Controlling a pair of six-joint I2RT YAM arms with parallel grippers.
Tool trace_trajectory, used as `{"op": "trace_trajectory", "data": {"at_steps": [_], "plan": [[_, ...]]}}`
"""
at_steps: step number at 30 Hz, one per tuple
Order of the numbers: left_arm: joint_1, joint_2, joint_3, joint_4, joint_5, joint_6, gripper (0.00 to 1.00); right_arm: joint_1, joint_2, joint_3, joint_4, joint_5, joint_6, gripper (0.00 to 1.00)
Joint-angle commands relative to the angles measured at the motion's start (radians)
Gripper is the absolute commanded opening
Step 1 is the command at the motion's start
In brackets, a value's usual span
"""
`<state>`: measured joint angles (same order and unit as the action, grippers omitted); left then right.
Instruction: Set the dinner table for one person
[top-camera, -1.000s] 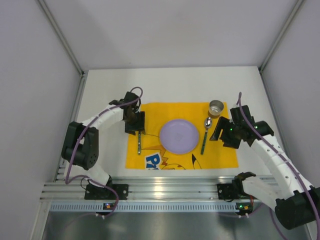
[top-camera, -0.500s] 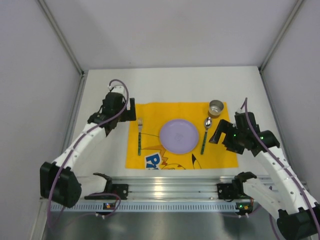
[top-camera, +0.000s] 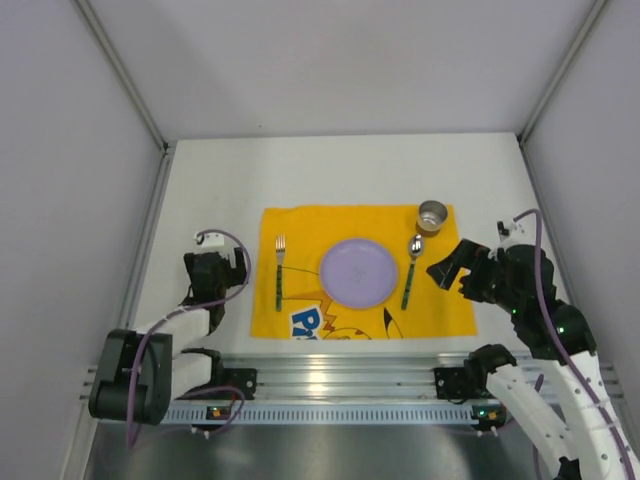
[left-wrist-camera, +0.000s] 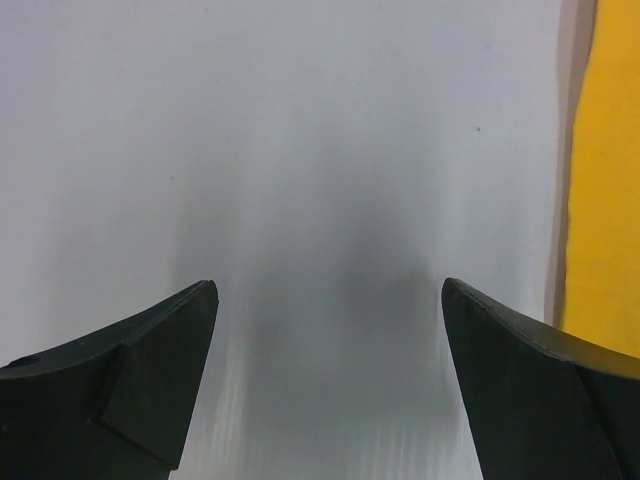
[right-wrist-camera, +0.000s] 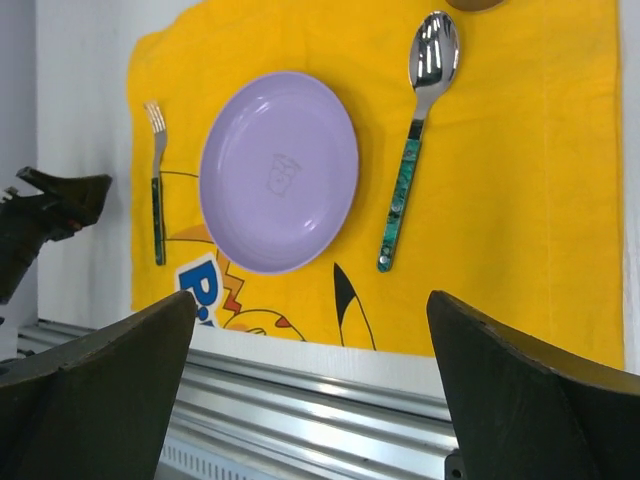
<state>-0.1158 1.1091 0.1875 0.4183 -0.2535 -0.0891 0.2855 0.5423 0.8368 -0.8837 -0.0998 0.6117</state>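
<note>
On the white dinner table (top-camera: 340, 170) lies a yellow cartoon-print cloth (top-camera: 440, 300). On the cloth sit a purple plate (top-camera: 358, 271), a fork (top-camera: 279, 270) to its left, a spoon (top-camera: 411, 268) to its right and a metal cup (top-camera: 432, 215) at the far right corner. In the right wrist view the plate (right-wrist-camera: 278, 170), fork (right-wrist-camera: 157, 190) and spoon (right-wrist-camera: 418, 130) all show. My left gripper (top-camera: 212, 272) is open and empty, low over bare table (left-wrist-camera: 330, 150) left of the cloth (left-wrist-camera: 605, 170). My right gripper (top-camera: 452, 268) is open and empty, raised at the cloth's right edge.
Grey walls enclose the table on the left, the back and the right. An aluminium rail (top-camera: 340, 385) with the arm bases runs along the near edge; it also shows in the right wrist view (right-wrist-camera: 330, 400).
My left arm has pulled back toward its base, away from the fork, which stays on the cloth. My right arm has risen a little.
</note>
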Motion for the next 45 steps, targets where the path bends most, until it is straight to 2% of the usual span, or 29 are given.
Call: {"op": "trace_trajectory", "data": {"at_steps": [1, 3, 8, 10, 11, 13, 14, 15, 18, 20, 24, 26, 27, 30, 33, 34, 36, 37, 38, 39, 40, 42, 43, 45], "plan": [[0.028, 0.107, 0.069, 0.337, 0.028, 0.008, 0.98, 0.003, -0.077, -0.036, 0.118, -0.015, -0.007, 1.0], [0.047, 0.207, 0.101, 0.379, 0.026, 0.017, 0.98, 0.003, -0.108, -0.042, 0.132, 0.0, -0.003, 1.0], [0.096, 0.388, 0.266, 0.361, 0.173, 0.034, 0.99, 0.004, -0.073, -0.053, 0.137, 0.008, -0.03, 1.0], [0.107, 0.449, 0.212, 0.485, 0.235, 0.052, 0.98, 0.003, -0.041, -0.047, 0.138, -0.006, -0.035, 1.0], [0.108, 0.458, 0.181, 0.629, 0.238, 0.049, 0.99, 0.003, -0.03, -0.045, 0.14, 0.002, -0.02, 1.0], [0.108, 0.449, 0.13, 0.616, 0.246, 0.035, 0.98, 0.003, -0.012, -0.056, 0.158, 0.038, -0.003, 1.0], [0.108, 0.468, 0.097, 0.802, 0.249, 0.043, 0.98, 0.004, -0.008, -0.07, 0.17, 0.051, -0.015, 1.0], [0.108, 0.478, 0.081, 0.81, 0.249, 0.046, 0.99, 0.003, -0.005, -0.105, 0.189, 0.057, -0.036, 1.0], [0.108, 0.465, 0.142, 0.646, 0.22, 0.035, 0.99, 0.003, -0.004, -0.172, 0.271, 0.08, -0.113, 1.0], [0.107, 0.466, 0.133, 0.668, 0.204, 0.041, 0.99, 0.004, -0.004, -0.208, 0.327, 0.121, -0.141, 1.0], [0.105, 0.462, 0.132, 0.669, 0.204, 0.04, 0.99, 0.003, -0.005, -0.312, 0.526, 0.187, -0.237, 1.0], [0.105, 0.462, 0.132, 0.669, 0.204, 0.042, 0.99, 0.003, -0.008, -0.349, 0.587, 0.271, -0.263, 1.0], [0.105, 0.46, 0.132, 0.669, 0.203, 0.04, 0.99, 0.004, -0.01, -0.388, 0.671, 0.296, -0.279, 1.0], [0.104, 0.462, 0.132, 0.669, 0.204, 0.042, 0.98, 0.001, -0.012, -0.487, 0.822, 0.395, -0.392, 1.0], [0.105, 0.463, 0.132, 0.669, 0.203, 0.042, 0.99, 0.0, 0.01, -0.608, 1.117, 0.515, -0.493, 1.0], [0.105, 0.463, 0.132, 0.669, 0.203, 0.042, 0.98, -0.005, 0.019, -0.634, 1.118, 0.529, -0.504, 1.0], [0.105, 0.463, 0.132, 0.669, 0.204, 0.042, 0.99, -0.037, 0.06, -0.697, 1.271, 0.517, -0.532, 0.99], [0.105, 0.462, 0.132, 0.671, 0.204, 0.042, 0.98, -0.046, 0.124, -0.715, 1.322, 0.497, -0.553, 1.0], [0.105, 0.463, 0.132, 0.671, 0.203, 0.042, 0.99, -0.064, 0.174, -0.735, 1.483, 0.489, -0.57, 1.0], [0.105, 0.463, 0.132, 0.671, 0.203, 0.042, 0.98, -0.08, 0.233, -0.767, 1.575, 0.477, -0.585, 1.0], [0.105, 0.462, 0.132, 0.671, 0.204, 0.04, 0.98, -0.1, 0.358, -0.748, 1.612, 0.456, -0.592, 1.0], [0.104, 0.463, 0.132, 0.671, 0.204, 0.042, 0.98, -0.15, 0.497, -0.688, 1.774, 0.381, -0.644, 1.0], [0.105, 0.463, 0.132, 0.671, 0.204, 0.042, 0.98, -0.166, 0.622, -0.673, 1.852, 0.289, -0.674, 1.0], [0.105, 0.463, 0.132, 0.674, 0.204, 0.042, 0.99, -0.181, 0.732, -0.613, 1.98, 0.232, -0.704, 1.0]]}}
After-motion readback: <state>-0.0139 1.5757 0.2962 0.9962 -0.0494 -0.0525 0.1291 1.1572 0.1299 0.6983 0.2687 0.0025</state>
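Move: The cup at the top right of the placemat stands about 20 cm ahead of the right hand, nearly in line (some 1 cm right), and 17 cm lower. The spoon lies about 8 cm ahead, 5 cm left and 21 cm below that hand, the plate level with the spoon but roughly 17 cm left. From the left hand, the fork is about 14 cm right, 2 cm back and 3 cm below. Towards the cup, but staying to its right, the empty right hand first hovers and rises about 1 cm, then swoops down some 15 cm, forward 13 and right 10 to hang low over the placemat's right edge, rolling left side down, tipping its fingers up and turning slightly clockwise. The left hand slides about 8 cm forward on the fork's left, lifts slightly, tips up some 10 degrees, then holds still. Both grippers stay wide open. ##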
